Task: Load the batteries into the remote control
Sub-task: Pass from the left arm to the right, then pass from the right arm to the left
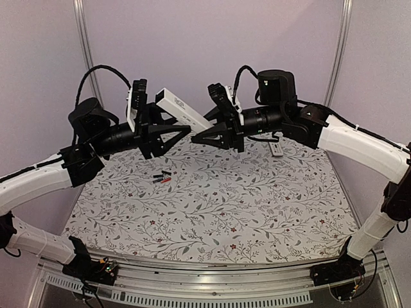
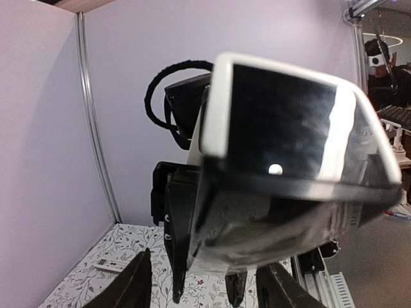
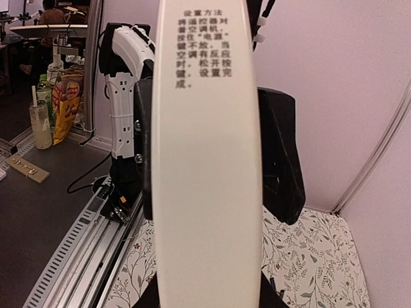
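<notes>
The white remote control [image 1: 183, 109] hangs tilted in mid-air between both arms, well above the table. My right gripper [image 1: 200, 131] is shut on its lower end; in the right wrist view the remote's pale back [image 3: 207, 192] with printed text fills the middle, and my right gripper [image 3: 207, 295] pinches it at the bottom edge. My left gripper [image 1: 183, 130] is open. Its fingers [image 2: 136, 282] stand apart, and the blurred remote [image 2: 276, 122] looms just above them. The batteries [image 1: 162, 178], black and red, lie on the cloth below.
A small white flat piece [image 1: 276, 149] lies on the floral cloth at the back right, also seen on the cloth [image 2: 106, 265]. A purple back wall and metal corner posts [image 1: 82, 38] bound the table. The arms' bases sit at the near rail [image 1: 205, 282].
</notes>
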`<state>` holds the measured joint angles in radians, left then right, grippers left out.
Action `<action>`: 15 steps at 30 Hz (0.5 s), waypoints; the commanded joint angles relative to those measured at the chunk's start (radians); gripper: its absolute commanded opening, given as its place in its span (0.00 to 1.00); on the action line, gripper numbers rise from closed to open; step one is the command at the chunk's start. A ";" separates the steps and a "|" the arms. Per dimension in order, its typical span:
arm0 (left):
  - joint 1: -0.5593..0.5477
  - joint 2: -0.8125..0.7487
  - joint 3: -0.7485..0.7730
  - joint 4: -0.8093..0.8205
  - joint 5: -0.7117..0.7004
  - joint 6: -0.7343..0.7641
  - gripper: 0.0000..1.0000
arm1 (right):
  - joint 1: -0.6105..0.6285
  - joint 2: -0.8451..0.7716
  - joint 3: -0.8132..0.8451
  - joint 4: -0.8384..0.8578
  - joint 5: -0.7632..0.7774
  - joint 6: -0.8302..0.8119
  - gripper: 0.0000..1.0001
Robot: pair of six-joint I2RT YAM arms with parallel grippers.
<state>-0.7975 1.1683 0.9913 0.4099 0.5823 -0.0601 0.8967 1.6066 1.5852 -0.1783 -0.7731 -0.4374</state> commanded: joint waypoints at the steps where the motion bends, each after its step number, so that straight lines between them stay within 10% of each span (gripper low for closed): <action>1: -0.015 0.013 0.005 0.087 0.046 -0.046 0.57 | 0.001 -0.003 0.029 -0.004 -0.013 0.021 0.00; 7: -0.030 0.040 0.012 0.135 0.056 -0.079 0.54 | 0.001 0.003 0.033 -0.003 -0.006 0.022 0.00; 15: -0.040 0.051 0.017 0.164 0.043 -0.106 0.00 | 0.001 0.005 0.032 -0.005 -0.001 0.020 0.00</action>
<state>-0.8162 1.2110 0.9932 0.5476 0.6106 -0.1013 0.8959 1.6070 1.5909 -0.1883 -0.7734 -0.3992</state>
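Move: The remote control, gripped at its lower end by the right hand, slants up towards the left gripper: its middle is about 3 cm right of the left hand, 1 cm back and 2 cm higher. From the right hand it is about 5 cm left, 1 cm ahead and 3 cm up. Some 40 cm below the left hand, the batteries lie about 18 cm ahead and 12 cm left, the second remote about 35 cm ahead and 36 cm right. Bring the half-open left gripper up about 1 cm, easing it back and then right by nearly as much, with a turn of some 5 degrees to line it up with the slanting remote. Then shut its fingers on the remote's free part from both sides. Hold the right hand still and keep its grip on the lower end. ##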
